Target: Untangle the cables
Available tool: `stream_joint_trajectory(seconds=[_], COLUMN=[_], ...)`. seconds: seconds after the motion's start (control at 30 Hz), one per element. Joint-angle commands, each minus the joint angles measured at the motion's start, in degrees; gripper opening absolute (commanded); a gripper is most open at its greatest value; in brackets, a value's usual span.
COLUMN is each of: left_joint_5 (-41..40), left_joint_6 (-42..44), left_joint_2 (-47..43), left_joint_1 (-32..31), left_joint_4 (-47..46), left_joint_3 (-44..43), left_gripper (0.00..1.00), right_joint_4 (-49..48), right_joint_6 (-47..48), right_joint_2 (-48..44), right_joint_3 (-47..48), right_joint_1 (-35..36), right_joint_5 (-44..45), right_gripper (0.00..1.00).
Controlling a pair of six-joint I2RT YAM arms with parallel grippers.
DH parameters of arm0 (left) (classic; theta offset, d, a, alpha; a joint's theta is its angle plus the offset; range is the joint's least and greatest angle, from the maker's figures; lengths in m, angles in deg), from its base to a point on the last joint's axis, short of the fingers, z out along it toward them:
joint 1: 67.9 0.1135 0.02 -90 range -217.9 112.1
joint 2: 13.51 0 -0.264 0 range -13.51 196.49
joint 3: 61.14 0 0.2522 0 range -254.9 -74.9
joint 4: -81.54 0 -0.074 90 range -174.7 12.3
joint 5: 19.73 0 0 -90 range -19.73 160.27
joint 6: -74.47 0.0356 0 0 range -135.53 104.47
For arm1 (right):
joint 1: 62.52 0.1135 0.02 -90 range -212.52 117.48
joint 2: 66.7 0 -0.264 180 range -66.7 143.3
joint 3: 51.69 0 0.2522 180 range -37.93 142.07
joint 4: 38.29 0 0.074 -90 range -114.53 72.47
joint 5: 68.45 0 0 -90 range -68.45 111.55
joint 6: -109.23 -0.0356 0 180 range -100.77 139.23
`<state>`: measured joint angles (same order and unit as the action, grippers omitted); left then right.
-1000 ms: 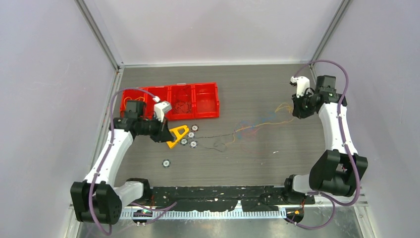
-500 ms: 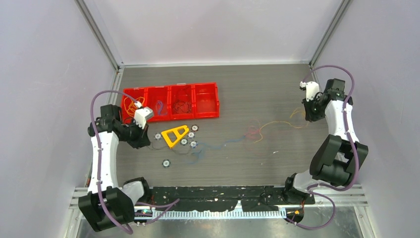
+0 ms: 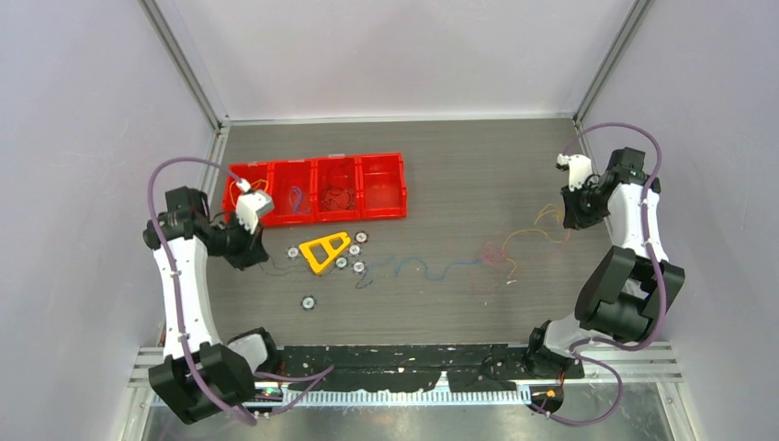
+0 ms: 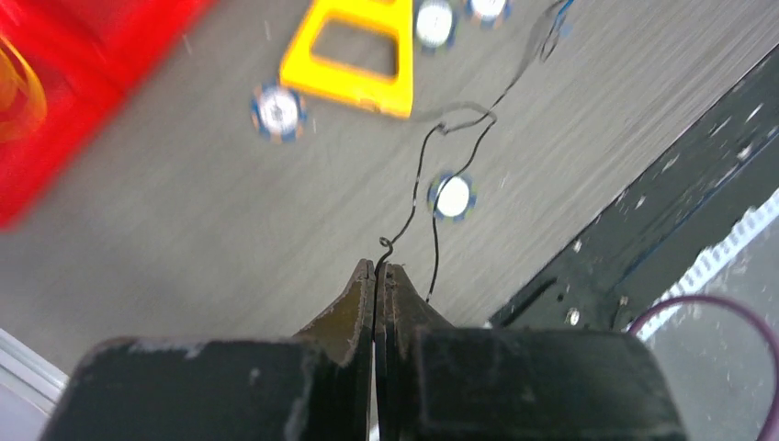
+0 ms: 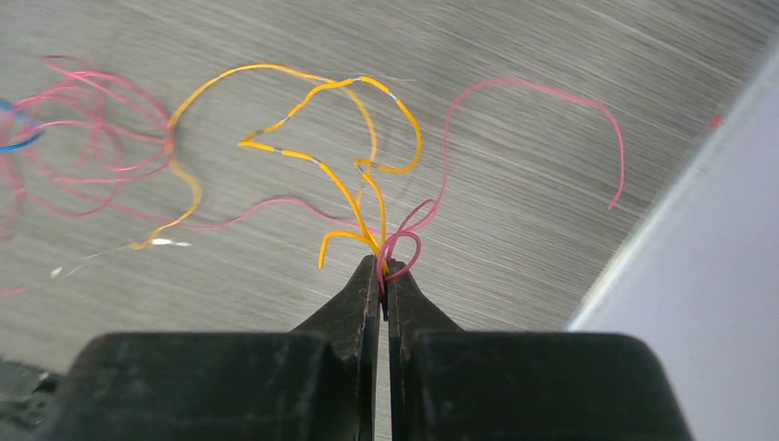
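Note:
The cables lie strung in a thin line across the table between my two grippers: a black wire (image 3: 276,269) on the left, a blue one (image 3: 432,268) in the middle, then pink (image 3: 496,255) and orange (image 3: 542,225) loops. My left gripper (image 3: 241,246) is shut on the end of the black wire (image 4: 418,175), its tips (image 4: 377,266) well above the table. At the right wall, my right gripper (image 3: 571,216) is shut, its tips (image 5: 383,266) pinching orange wire (image 5: 276,150) and pink wire (image 5: 533,81) together. Blue wire (image 5: 14,145) shows at that view's left edge.
A red tray (image 3: 317,219) with four compartments sits at the back left, holding bunches of wire. A yellow triangle (image 3: 314,264) and several small round discs (image 3: 309,301) lie near the black wire. A black strip (image 3: 413,356) runs along the near edge. Walls close both sides.
My left gripper has pulled back to the left, away from the yellow triangle, trailing the black wire. The right gripper has shifted right, and the tangle has spread out towards it.

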<state>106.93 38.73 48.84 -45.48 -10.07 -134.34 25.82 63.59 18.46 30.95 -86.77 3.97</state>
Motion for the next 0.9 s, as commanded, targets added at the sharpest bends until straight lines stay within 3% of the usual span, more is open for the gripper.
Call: stream_joint_trajectory(seconds=[0.0,0.23,0.27,0.3,0.33,0.4,0.53,0.6,0.77,0.87], left_joint_5=[13.93,16.98,17.71,18.56,19.14,20.21,19.77,19.52,19.19,19.09], left_joint_6=[-9.55,-31.41,-33.56,-35.20,-36.83,-40.13,-46.00,-50.55,-58.09,-59.33], left_joint_2=[-3.60,-2.87,-2.07,-1.21,-0.42,0.11,-1.31,-2.42,-3.62,-3.09], left_joint_1=[-6.00,-9.38,-9.58,-10.03,-10.68,-12.25,-15.30,-15.64,-15.71,-15.56], left_joint_4=[1.50,-14.23,-15.27,-15.82,-16.57,-18.43,-23.74,-27.24,-33.21,-32.81], left_joint_3=[-12.20,-26.69,-28.55,-30.29,-31.56,-31.91,-25.63,-22.21,-19.70,-21.82], left_gripper=[0.00,0.00,0.00,0.00,0.00,0.00,0.00,0.00,0.00,0.00], right_joint_4=[8.28,5.27,7.09,8.69,13.02,18.14,19.65,15.04,-10.69,-21.09], right_joint_6=[1.55,1.17,2.40,3.37,5.67,7.61,5.11,-0.20,-22.64,-30.43], right_joint_2=[0.60,-0.71,-0.53,0.11,0.41,0.50,-3.83,-6.58,-10.03,-5.99], right_joint_3=[3.93,1.89,2.10,2.33,3.06,3.60,2.98,1.86,-4.83,-6.59], right_joint_1=[1.79,3.79,4.00,4.75,5.32,7.18,15.58,24.55,39.64,46.88], right_joint_5=[-9.17,-4.88,-6.09,-7.13,-10.28,-15.50,-22.35,-24.13,-23.85,-23.94], right_gripper=[0.06,0.06,0.10,0.16,0.35,0.61,0.90,1.00,0.95,0.95])
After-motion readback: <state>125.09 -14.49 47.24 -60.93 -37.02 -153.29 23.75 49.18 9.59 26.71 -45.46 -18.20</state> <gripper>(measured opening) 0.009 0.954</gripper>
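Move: The black cable's end is already in the left hand; the compartment holding black cable, its likely goal, lies about 28 cm ahead, 18 cm right and 14 cm below. The yellow triangle is 10 cm ahead and 15 cm right of that hand, the lone chip 5 cm back and 10 cm right. The right hand still holds yellow and pink ends; the blue cable's middle lies roughly 37 cm left, 7 cm back and 12 cm below it, the pink tangle 18 cm left, 3 cm back. The black cable is hauled up by the still-shut left hand, which climbs fast by over 20 cm and sinks back a little, meanwhile going some 10 cm right and a bit forward, fingers swinging up and to the right. The yellow and pink ends stay pinched for the right hand's first few centimetres left; then its fingers open wide and let go, and it sweeps on left over the pink tangle towards the blue cable's middle, nearly 30 cm in all, rising slightly and turning counter-clockwise. ##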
